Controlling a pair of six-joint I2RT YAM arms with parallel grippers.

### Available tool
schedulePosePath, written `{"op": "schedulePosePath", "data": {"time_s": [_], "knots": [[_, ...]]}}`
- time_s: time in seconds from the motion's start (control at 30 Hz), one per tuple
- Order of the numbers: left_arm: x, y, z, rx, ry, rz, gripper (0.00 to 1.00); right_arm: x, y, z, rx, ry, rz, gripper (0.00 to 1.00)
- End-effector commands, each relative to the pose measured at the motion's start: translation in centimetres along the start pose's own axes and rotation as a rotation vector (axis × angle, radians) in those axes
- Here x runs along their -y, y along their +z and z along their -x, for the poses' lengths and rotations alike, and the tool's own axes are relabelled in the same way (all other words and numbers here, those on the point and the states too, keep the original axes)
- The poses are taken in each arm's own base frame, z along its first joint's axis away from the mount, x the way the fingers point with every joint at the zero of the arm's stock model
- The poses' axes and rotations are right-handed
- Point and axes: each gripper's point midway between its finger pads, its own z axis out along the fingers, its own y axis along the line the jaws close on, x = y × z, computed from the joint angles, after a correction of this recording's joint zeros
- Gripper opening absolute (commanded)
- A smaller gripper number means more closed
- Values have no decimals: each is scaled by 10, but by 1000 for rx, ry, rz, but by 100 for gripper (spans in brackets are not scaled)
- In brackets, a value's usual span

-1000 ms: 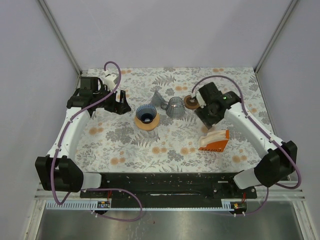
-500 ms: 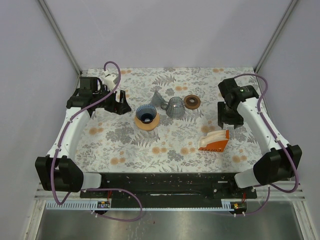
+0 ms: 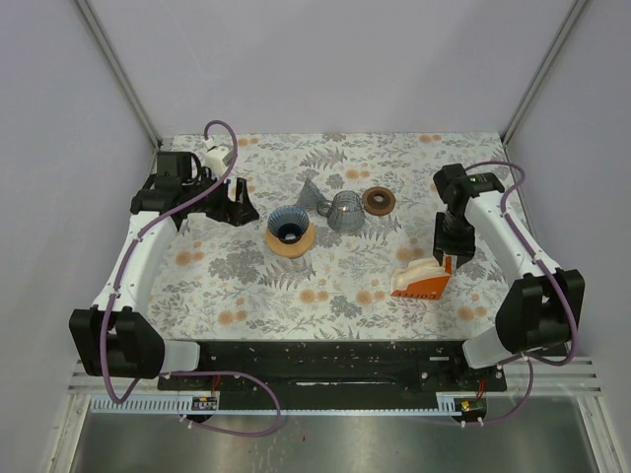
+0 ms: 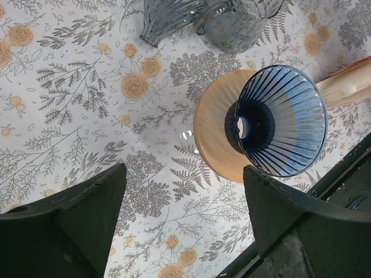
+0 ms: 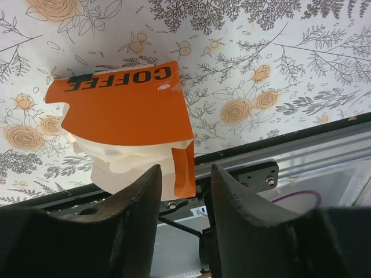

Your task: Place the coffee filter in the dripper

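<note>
The blue ribbed dripper (image 3: 289, 227) (image 4: 279, 120) stands on a round wooden base (image 4: 215, 136) left of the table's middle. White coffee filters (image 3: 418, 268) (image 5: 124, 164) stick out of an orange "COFFEE" box (image 3: 424, 287) (image 5: 123, 108) lying at the right. My right gripper (image 3: 450, 256) (image 5: 184, 175) hovers over the box's open end, open, jaws fairly narrow, nothing between them but a corner flap seen behind. My left gripper (image 3: 240, 209) (image 4: 182, 174) stands wide open and empty just left of the dripper.
A glass server (image 3: 347, 211) (image 4: 239, 22) and a grey ribbed glass cone (image 3: 313, 192) (image 4: 167, 18) lie behind the dripper. A brown ring (image 3: 378, 200) sits to their right. The black front rail (image 5: 272, 153) borders the table's near edge below the box.
My right arm swung from beside the brown ring out to the right, then came toward the near edge over the filter box, its jaws narrowing. The left arm has not moved.
</note>
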Motion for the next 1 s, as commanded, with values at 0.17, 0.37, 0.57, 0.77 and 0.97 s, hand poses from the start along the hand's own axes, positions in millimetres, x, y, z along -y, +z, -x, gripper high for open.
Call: {"op": "schedulePosePath", "data": {"time_s": [0.17, 0.37, 0.57, 0.77, 0.97], "knots": [[7, -11, 18, 64, 45, -25, 85, -5, 15, 14, 13, -5, 20, 35], [7, -10, 17, 63, 42, -32, 85, -14, 9, 32, 68, -127, 81, 0], [8, -11, 18, 64, 41, -36, 85, -33, 12, 57, 106, -216, 144, 0], [7, -9, 17, 59, 34, -36, 85, -71, 1, 87, 272, -531, 164, 0], [7, -7, 16, 54, 23, -38, 85, -99, -5, 104, 362, -694, 197, 0]]}}
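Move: The coffee filter box stands under the half-open right gripper, whose fingers are at its right end; the middle of the box lies about 6 cm to the left, 1 cm back and 5 cm below. From that hand the dark wooden ring is some 16 cm ahead and 16 cm left, and the dripper roughly 7 cm ahead and 35 cm left. From the left hand the box lies about 10 cm back, 37 cm right and 11 cm below. Lower the right gripper a further 1.5 cm or so while shutting its fingers, pinching the orange right end of the filter box. Keep that pinch and draw the box forward, then increasingly left as well, about 9 cm forward and 6 cm left in all, gathering speed towards the dark ring and the dripper while turning the hand some 35 degrees counter-clockwise. ##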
